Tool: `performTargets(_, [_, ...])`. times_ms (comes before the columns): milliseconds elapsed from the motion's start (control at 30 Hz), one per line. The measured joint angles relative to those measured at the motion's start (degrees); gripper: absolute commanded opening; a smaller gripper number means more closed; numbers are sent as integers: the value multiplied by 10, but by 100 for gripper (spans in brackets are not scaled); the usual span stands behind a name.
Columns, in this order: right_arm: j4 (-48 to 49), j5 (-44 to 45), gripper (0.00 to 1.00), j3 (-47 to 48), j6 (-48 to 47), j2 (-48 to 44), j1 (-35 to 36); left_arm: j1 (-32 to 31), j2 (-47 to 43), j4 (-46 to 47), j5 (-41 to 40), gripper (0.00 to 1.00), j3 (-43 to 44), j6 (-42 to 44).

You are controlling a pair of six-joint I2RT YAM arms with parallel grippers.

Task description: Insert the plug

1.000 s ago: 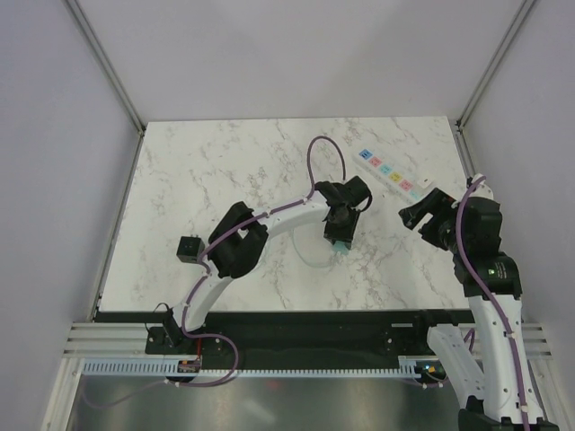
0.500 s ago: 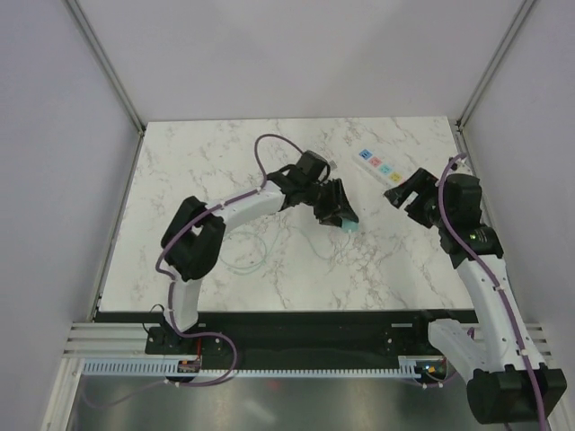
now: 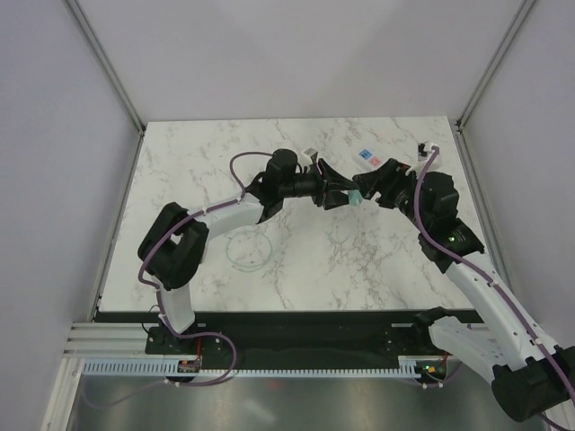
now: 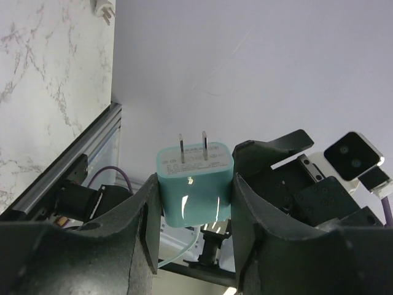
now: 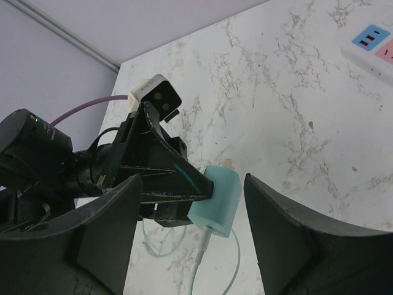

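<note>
The plug (image 4: pixel 195 184) is a teal block with two metal prongs and a pale-green cable (image 3: pixel 247 250) at its back, not a black one. My left gripper (image 4: pixel 195 181) is shut on its sides and holds it in the air above the table's right middle (image 3: pixel 357 196). My right gripper (image 5: pixel 193 181) is open, its fingertips just short of the plug (image 5: pixel 218 193) and clear of it. The white power strip (image 3: pixel 368 159) with coloured squares lies just behind, mostly hidden by the right arm.
The cable coils loosely on the marble table (image 3: pixel 198 180) at front left. A small white plug-like piece (image 3: pixel 310 154) lies near the table's right edge, at the back. The table's metal frame edge (image 3: pixel 463 135) runs close by on the right.
The left arm carried the plug right and back, up to the right gripper. The right gripper moved left over the power strip, now nears the plug, and has narrowed a little.
</note>
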Motion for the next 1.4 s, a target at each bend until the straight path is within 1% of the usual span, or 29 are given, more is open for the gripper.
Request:
performTargets(133, [12,45,74,-13,-16,0,48,1,0,24,-1,2,-22,-30])
performTargets(200, [12,71,71,-14,-24,2,69,3,0,35,-3,2,-34,-42])
performTargets(267, [13,101,66,-14,-33,3,91,3,0,42,-10,2,-43,-50])
performTargets(333, [13,127,64,-16,-40,5,107,4,0,44,-15,2,-48,-57])
performTargets(500, [13,162,62,-23,-51,6,129,6,0,51,-17,2,-52,-68])
performTargets(667, [8,171,67,-43,-54,-4,132,12,-1,59,-17,2,-52,-74])
performTargets(867, [9,170,62,-45,-58,-3,132,20,-10,59,-22,2,-58,-75])
performTargets(1200, [32,171,51,-45,-58,47,143,23,-18,63,-30,2,-68,-78])
performTargets(1367, [46,184,50,-45,-58,66,152,23,-18,69,-30,2,-73,-83])
performTargets(1400, [48,186,49,-45,-58,70,155,23,-18,73,-31,2,-76,-84])
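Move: The green plug, already held in the left fingertips, hangs roughly 5 cm below the right hand and 3 cm to its left, about level with it fore and aft. From the left hand the plug is about 1 cm to the right, at the same height. Down on the table, the power strip's middle lies some 21 cm ahead of the right hand, 13 cm to its right and 25 cm below. The white plug lies about 10 cm to the right of the strip's middle and 3 cm nearer. Down about 6 cm and left about 4 cm comes the right hand, first sideways and then mostly sinking, its left side rolling down some 10 degrees while its fingers narrow around the cable end of the green plug; whether they touch can't be seen. The left hand keeps its grip and eases the plug left and a little forward and down. ##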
